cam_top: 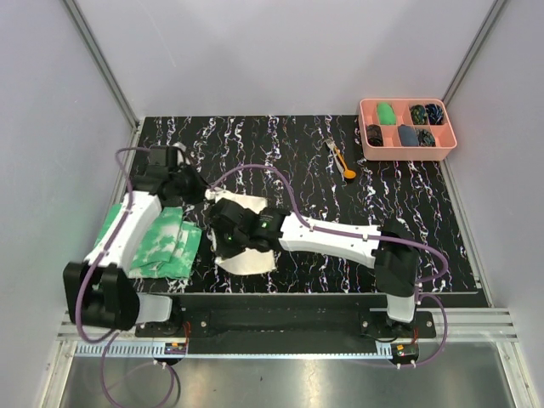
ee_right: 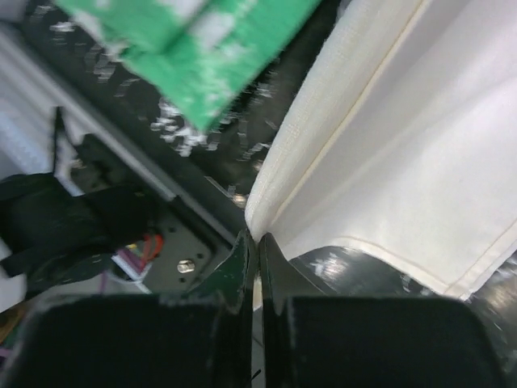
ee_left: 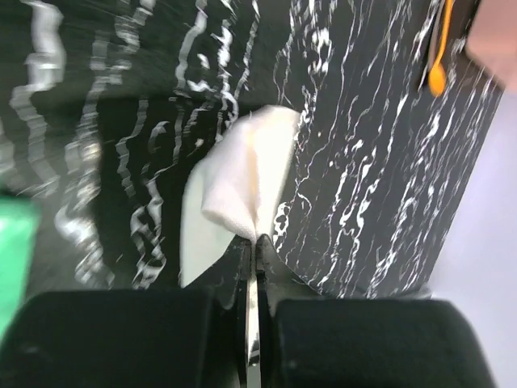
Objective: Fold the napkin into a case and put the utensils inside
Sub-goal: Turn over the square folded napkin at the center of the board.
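Observation:
The cream-white napkin is held up over the black marbled table, between the two arms. My left gripper is shut on its far-left corner, and the cloth rises in a fold from the closed fingertips. My right gripper is shut on the near-left edge, where a hemmed fold of napkin runs up from the tips. The utensils, a fork and an orange spoon, lie apart at the back right of the table.
A green-and-white mottled cloth lies left of the napkin, partly under the left arm, and shows again as green cloth beyond the right gripper. A pink compartment tray with small items stands at the back right corner.

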You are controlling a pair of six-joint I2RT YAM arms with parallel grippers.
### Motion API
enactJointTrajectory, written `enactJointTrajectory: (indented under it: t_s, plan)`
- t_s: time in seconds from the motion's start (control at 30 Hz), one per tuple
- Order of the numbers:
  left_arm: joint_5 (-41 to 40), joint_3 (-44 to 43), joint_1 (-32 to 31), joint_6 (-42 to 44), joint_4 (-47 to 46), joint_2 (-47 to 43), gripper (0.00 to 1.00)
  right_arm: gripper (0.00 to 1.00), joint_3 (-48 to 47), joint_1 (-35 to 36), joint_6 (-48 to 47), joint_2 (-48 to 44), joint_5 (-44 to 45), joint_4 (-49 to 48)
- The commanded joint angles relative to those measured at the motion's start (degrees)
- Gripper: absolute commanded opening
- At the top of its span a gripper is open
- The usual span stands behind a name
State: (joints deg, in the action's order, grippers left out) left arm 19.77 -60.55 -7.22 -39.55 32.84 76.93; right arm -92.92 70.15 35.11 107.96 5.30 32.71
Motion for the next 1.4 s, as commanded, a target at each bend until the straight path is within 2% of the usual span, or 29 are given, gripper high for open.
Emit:
enactJointTrajectory:
  t_s: [0.0,0.2,0.27,0.3,0.33,0.37,0.47,0.6,0.77,0.93,1.13,1.2,1.23,1.27,1.33,1.37]
  plan:
    - [-5.7,-7.9,4.2,0.3,5.7,-9.6,0.0,0.0,-1.9,0.3,-1.5,-3.8,-14.4,-12.9]
    - [-11.9,-9.9,3.9,-2.8,6.0,-15.9,0.0,0.0,7.0,0.0,2.6,-10.5,-24.4,-31.1]
    - [-14.5,-9.4,2.1,-3.8,3.6,-15.7,0.0,0.0,14.5,-1.1,6.2,-12.8,-26.3,-40.6]
    - [-15.4,-9.0,-0.8,-3.5,2.3,-14.3,0.0,0.0,18.0,-2.2,8.5,-14.8,-28.8,-45.0]
    - [-17.8,-9.0,-2.3,-3.7,1.6,-13.4,0.0,0.0,25.6,-4.6,13.9,-15.6,-30.6,-49.9]
    - [-18.7,-8.8,-3.9,-4.4,0.2,-12.3,0.0,0.0,29.0,-6.1,16.3,-15.9,-32.4,-58.3]
    - [-23.5,-7.9,-11.0,-6.3,-5.0,-6.6,0.0,0.0,41.0,-11.0,23.4,-17.0,-36.0,-69.7]
    - [-24.2,-7.9,-17.7,-7.8,-11.1,6.6,0.0,0.0,52.6,-16.3,25.8,-18.6,-37.4,-74.8]
    - [-26.4,-10.7,-23.5,-8.8,-18.2,17.9,0.0,0.0,67.5,-22.0,28.7,-18.1,-39.3,-83.8]
    - [-24.4,-14.9,-27.2,-8.9,-22.0,26.3,0.0,0.0,76.3,-25.0,28.1,-19.1,-39.4,-85.1]
    - [-21.8,-16.1,-28.9,-8.4,-24.7,31.3,0.02,0.01,78.7,-27.2,25.1,-22.1,-36.8,-76.5]
    - [-21.2,-16.0,-28.9,-7.8,-25.1,31.0,0.14,0.12,79.2,-28.0,25.4,-25.3,-34.2,-70.6]
    - [-20.1,-16.1,-28.9,-7.3,-25.6,30.8,0.3,0.2,78.8,-28.7,24.3,-26.7,-33.7,-67.5]
    - [-18.3,-16.4,-28.9,-6.6,-25.5,30.5,0.42,0.29,78.1,-28.8,23.3,-29.9,-32.6,-58.2]
    - [-15.3,-17.8,-28.8,-5.3,-23.7,29.2,0.53,0.45,74.6,-29.2,19.2,-33.5,-27.7,-47.4]
    - [-13.8,-18.3,-28.7,-4.5,-23.0,28.5,0.6,0.51,73.3,-29.5,17.9,-36.9,-26.1,-38.8]
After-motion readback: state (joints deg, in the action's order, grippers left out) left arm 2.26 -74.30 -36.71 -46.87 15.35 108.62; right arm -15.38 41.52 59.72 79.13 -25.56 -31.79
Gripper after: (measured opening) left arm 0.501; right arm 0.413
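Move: Both hands already hold the napkin's raised left edge, left hand at the far corner, right hand at the near one; each corner goes to bare board some 18 cm to its hand's right and 14 cm below, barely farther out. The rest of the napkin lies lower, its middle about 7 cm right and 4 cm back of the left hand. From that hand the orange spoon is roughly 29 cm right and 13 cm ahead, the green cloth 17 cm left and 6 cm back. Keeping the pinched edge between them, both hands carry on up together about 10 cm while swinging a little left, then reverse into a sweep of over 20 cm to the right and about as far down, over the napkin towards the bare board on its right. Meanwhile the right wrist rolls some 40 degrees so its fingers lie flatter, pointing left, the left wrist turns only slightly, and low over the board both grippers open about halfway and let go of the corners, the left hand starting to rise. ##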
